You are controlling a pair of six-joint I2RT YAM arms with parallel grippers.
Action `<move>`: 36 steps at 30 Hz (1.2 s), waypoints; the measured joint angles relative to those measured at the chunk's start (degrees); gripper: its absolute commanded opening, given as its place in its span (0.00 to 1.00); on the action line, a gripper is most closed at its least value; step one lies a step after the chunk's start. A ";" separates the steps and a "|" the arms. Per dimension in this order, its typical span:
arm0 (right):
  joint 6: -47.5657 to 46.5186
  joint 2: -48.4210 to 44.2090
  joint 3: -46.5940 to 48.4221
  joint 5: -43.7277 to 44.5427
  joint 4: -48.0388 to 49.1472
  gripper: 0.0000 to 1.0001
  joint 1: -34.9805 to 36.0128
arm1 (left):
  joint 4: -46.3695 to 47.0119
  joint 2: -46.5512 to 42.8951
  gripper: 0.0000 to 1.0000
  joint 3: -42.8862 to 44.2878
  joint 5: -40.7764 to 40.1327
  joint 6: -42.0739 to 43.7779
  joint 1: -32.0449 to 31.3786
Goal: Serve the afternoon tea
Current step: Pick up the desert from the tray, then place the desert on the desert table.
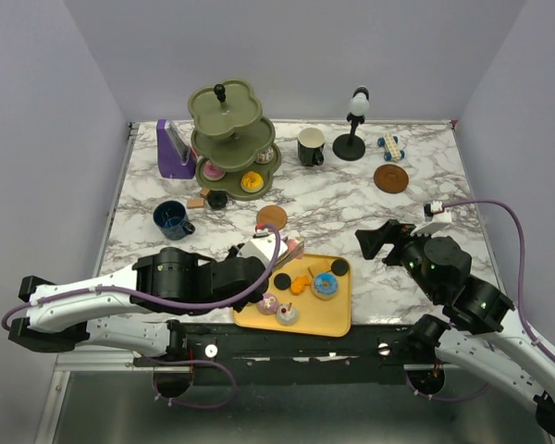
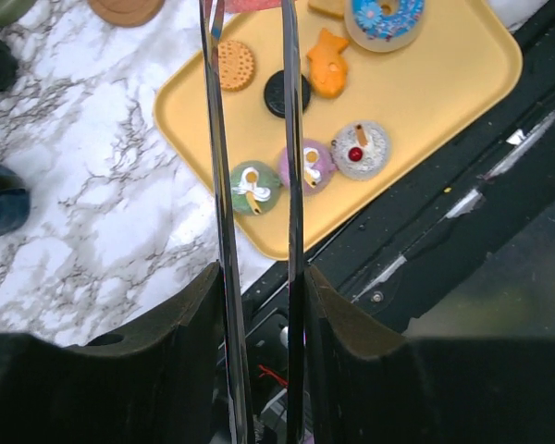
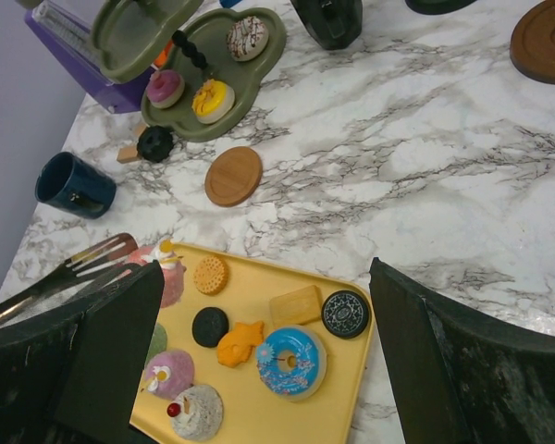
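Observation:
My left gripper (image 2: 259, 289) is shut on a pair of metal tongs (image 2: 291, 139). The tong tips flank a pink cupcake (image 1: 294, 247) at the far left corner of the yellow tray (image 1: 338, 319); I cannot tell whether they touch it. Several cupcakes, biscuits and a blue doughnut (image 3: 291, 363) lie on the tray. My right gripper (image 1: 375, 242) hangs open over the table, right of the tray. The olive-green stand (image 1: 229, 129) at the back holds a pink treat (image 3: 165, 88) and a yellow treat (image 3: 212, 98) on its bottom tier. The dark-blue mug (image 1: 171, 219) stands left, the black mug (image 1: 310, 146) behind.
One brown coaster (image 1: 271, 217) lies behind the tray, another coaster (image 1: 390, 178) at the back right. A purple holder (image 1: 174, 153), a black stand with a white ball (image 1: 353, 125) and a small blue-and-white toy (image 1: 390, 143) line the back. A black knob-like thing lies by the stand.

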 measured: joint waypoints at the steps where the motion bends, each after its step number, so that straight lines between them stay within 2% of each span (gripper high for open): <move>1: 0.00 -0.02 0.00 0.00 0.00 1.00 0.00 | -0.46 0.00 0.24 0.20 -0.63 0.02 0.02; 9: 0.00 -0.02 -0.02 -0.02 0.00 1.00 0.00 | -3.56 -2.16 0.23 3.08 -10.54 -2.29 1.90; 16: 0.00 -0.15 -0.20 -0.02 0.00 1.00 0.00 | -0.50 -8.90 0.22 2.84 -19.08 -2.56 8.92; 20: 0.00 -0.37 -0.31 -0.02 0.02 1.00 0.00 | 5.86 -11.93 0.22 -0.98 -20.06 0.22 15.67; 25: 0.00 -0.39 -0.50 -0.02 0.02 1.00 0.00 | 14.14 -11.23 0.21 -5.86 -19.71 4.28 22.03; 36: 0.02 -0.96 -0.59 -0.04 0.02 1.00 0.00 | 25.81 -7.52 0.19 -11.50 -17.18 8.37 29.29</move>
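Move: The left hand already holds the tongs with the pink dessert; the tiered stand's middle lies about 34 cm ahead, 6 cm left and 8 cm below. Some 22 cm down are the blue mug, 23 ahead and 24 left, the wooden coaster, 24 ahead and 3 right, and the tray, 5 ahead and 8 right. From the idle right hand, the stand is roughly 23 cm ahead, 32 left and 8 below. Left hand carries the tonged dessert about 14 cm forward, 7 left, towards the stand, rising then dipping, turning counter-clockwise. ##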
